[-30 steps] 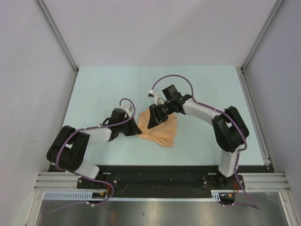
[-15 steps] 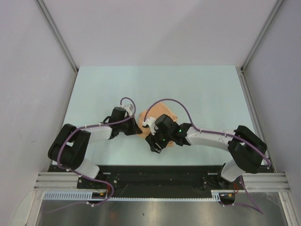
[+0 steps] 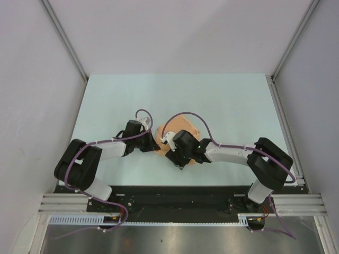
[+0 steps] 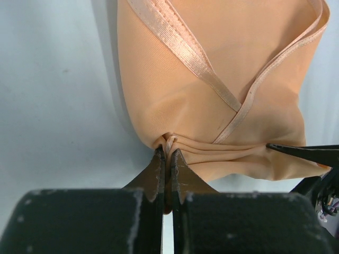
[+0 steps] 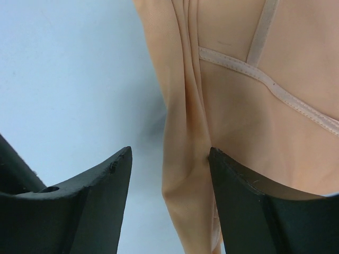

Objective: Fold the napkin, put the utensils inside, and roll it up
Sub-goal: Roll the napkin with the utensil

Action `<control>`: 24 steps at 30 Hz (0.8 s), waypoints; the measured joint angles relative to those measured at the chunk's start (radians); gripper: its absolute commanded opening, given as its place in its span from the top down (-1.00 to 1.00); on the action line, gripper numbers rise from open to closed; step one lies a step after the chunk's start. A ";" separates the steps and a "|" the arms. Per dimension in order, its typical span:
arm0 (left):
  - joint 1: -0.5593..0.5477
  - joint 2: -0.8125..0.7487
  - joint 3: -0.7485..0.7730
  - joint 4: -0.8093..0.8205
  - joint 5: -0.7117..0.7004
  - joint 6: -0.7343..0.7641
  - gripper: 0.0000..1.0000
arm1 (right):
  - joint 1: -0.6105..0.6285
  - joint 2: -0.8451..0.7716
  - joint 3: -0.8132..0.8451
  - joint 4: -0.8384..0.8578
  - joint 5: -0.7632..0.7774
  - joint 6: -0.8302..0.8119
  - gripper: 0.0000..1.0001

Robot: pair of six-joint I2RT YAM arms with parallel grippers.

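The peach-orange napkin [image 3: 189,130] lies folded small on the pale blue table, mostly covered by both wrists in the top view. My left gripper [image 4: 168,153] is shut on a bunched edge of the napkin [image 4: 212,63] at its left side. My right gripper [image 5: 169,151] is open and low, its jaws straddling a thick folded edge of the napkin [image 5: 254,132]; the right jaw touches the cloth, the left jaw stands over bare table. In the top view the left gripper [image 3: 155,145] and right gripper [image 3: 180,161] sit close together. The utensils are out of view.
The pale blue table [image 3: 106,100] is enclosed by grey walls on three sides. A metal rail [image 3: 286,111] runs along its right edge and the black base plate [image 3: 175,193] along the near edge. One right finger [image 4: 302,151] shows in the left wrist view.
My right arm shifted from over the napkin's middle a little toward its near edge and dropped low, jaws wider. The napkin still lies folded about the same size. The left gripper stayed shut in place.
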 measured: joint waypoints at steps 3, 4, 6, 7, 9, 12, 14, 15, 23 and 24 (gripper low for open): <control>0.001 0.000 0.000 0.000 0.001 0.001 1.00 | -0.006 0.025 0.000 0.007 0.004 -0.007 -0.29; 0.001 0.000 0.000 0.000 0.001 0.002 1.00 | -0.010 0.031 0.000 0.010 0.005 -0.007 -0.27; 0.002 0.000 0.000 0.000 0.002 0.003 0.99 | -0.026 0.042 0.000 0.016 0.005 -0.007 -0.23; 0.002 0.000 0.000 0.000 0.003 0.004 1.00 | -0.033 0.047 0.000 0.017 0.004 -0.007 -0.16; 0.003 0.000 0.000 0.000 0.006 0.006 1.00 | -0.048 0.058 0.005 0.018 0.002 -0.006 -0.04; 0.005 0.000 0.000 0.000 0.010 0.006 1.00 | -0.059 0.073 0.023 0.005 0.005 -0.003 0.32; 0.005 0.000 0.000 0.000 0.014 0.006 1.00 | -0.066 0.088 0.042 -0.010 0.006 0.004 0.56; 0.006 0.000 0.001 -0.001 0.015 0.006 1.00 | -0.073 0.094 0.051 -0.014 -0.002 0.011 0.63; 0.026 -0.014 0.015 -0.031 0.013 0.008 0.03 | -0.138 0.127 0.087 -0.035 -0.187 0.042 0.96; 0.032 -0.022 0.016 -0.036 0.011 0.006 -0.12 | -0.152 0.135 0.093 -0.036 -0.225 0.050 0.98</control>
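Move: The stretch of the napkin's near edge to be pinched lies about 2 cm ahead of the open right fingers, 1 cm to their right and 2 cm below. From the right hand, the edge's left end, already pinched by the left fingers, is some 6 cm ahead, 10 cm to the left and 2 cm lower; the napkin's middle is roughly 11 cm straight ahead, 3 cm lower. From the left hand, the right hand's spot is about 4 cm back, 11 cm to the right and level in height. The right fingers close on the napkin's bunched near edge and pinch it, after reaching forward some 2.5 cm, sinking about 2 cm and edging slightly right; the hand then eases back a little to the left as the wrist tips about 15 degrees. The left hand stays at its end of the edge until late, then starts opening its pinch, just beginning to rise and shift forward and left. ##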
